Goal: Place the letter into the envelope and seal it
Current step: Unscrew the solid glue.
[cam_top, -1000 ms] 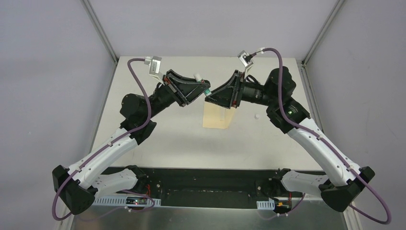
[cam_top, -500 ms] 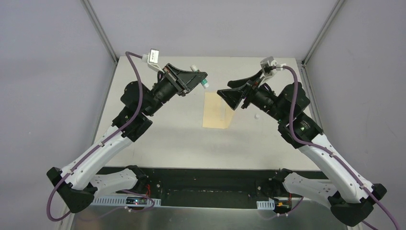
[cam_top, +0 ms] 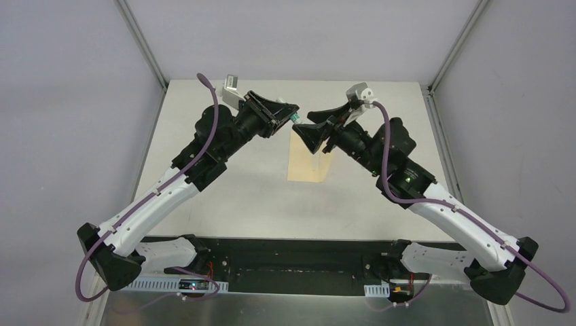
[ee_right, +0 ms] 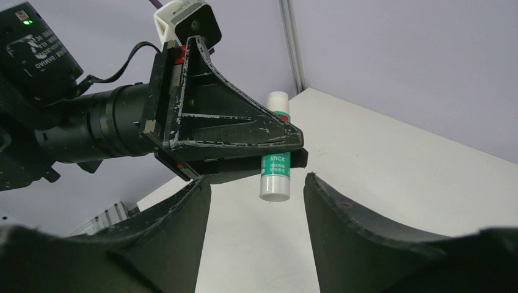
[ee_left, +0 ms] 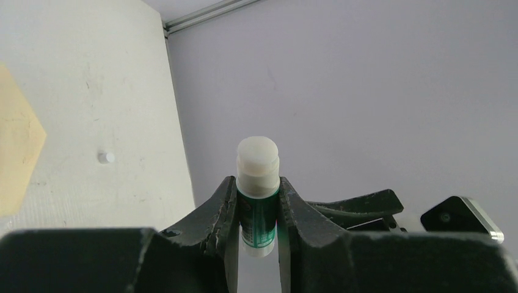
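The yellow-tan envelope (cam_top: 306, 166) lies flat on the table at centre, and its corner shows in the left wrist view (ee_left: 17, 160). The letter is hidden from every view. My left gripper (cam_top: 291, 113) (ee_left: 258, 183) hangs above the envelope's far end, shut on a small white-and-green glue stick (cam_top: 295, 119) (ee_left: 258, 166) (ee_right: 275, 170). My right gripper (cam_top: 310, 129) (ee_right: 256, 182) faces it with jaws open. The stick's lower end hangs just ahead of the gap between the right fingers, touching neither.
A small white piece (ee_left: 106, 157) lies on the table right of the envelope. The pale table (cam_top: 224, 197) is walled by grey panels on three sides. Both arms cross above its far half.
The right gripper opened and drew back from the left one, then came close to it again. The left gripper swung round, still holding the glue stick.
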### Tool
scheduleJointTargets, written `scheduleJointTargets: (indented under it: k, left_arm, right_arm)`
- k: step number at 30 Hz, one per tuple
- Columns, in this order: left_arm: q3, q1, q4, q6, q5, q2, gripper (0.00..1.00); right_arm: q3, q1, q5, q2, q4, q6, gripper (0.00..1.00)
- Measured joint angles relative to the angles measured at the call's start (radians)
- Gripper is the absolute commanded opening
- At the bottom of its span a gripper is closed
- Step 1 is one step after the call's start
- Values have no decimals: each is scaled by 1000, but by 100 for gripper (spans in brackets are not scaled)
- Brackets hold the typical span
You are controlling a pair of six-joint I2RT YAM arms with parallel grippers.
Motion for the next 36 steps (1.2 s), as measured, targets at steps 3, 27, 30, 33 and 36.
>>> scheduleJointTargets:
  k: [3, 27, 30, 33, 36]
  left_arm:
    - [1, -2, 0, -23, 0, 6, 0]
    - [21, -26, 19, -77, -1, 14, 0]
    - [21, -26, 20, -77, -2, 15, 0]
    - [21, -26, 21, -78, -2, 15, 0]
    - [21, -26, 30, -79, -2, 15, 0]
  right_arm:
    - [0, 24, 37, 22, 10, -24, 56]
    - [0, 48, 132, 77, 57, -56, 34]
    - [0, 48, 132, 77, 60, -55, 32]
    - [0, 49, 132, 77, 62, -56, 36]
    - [0, 48, 133, 74, 65, -56, 37]
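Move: About 2 cm ahead of the right hand, 2 cm to its left and 2 cm lower is the base of the glue stick, its bare white end facing the right fingers. The left hand already grips the stick; the base lies roughly 2 cm back and 2 cm right of that hand, 1 cm lower. Far below on the table, from the right hand, the envelope lies about 12 cm ahead and 1 cm right, the loose cap 9 cm ahead and 21 cm right. Easing forward about 2 cm, with some 1.5 cm to the left and a net 1 cm down, the right hand brings its open fingers around the glue stick's base and draws them much closer together, turning about 5 degrees clockwise. Keeping its grip on the stick, the left hand lifts it roughly 1.5 cm and shifts 1 cm right. Whether the right fingers touch the base can't be told. ##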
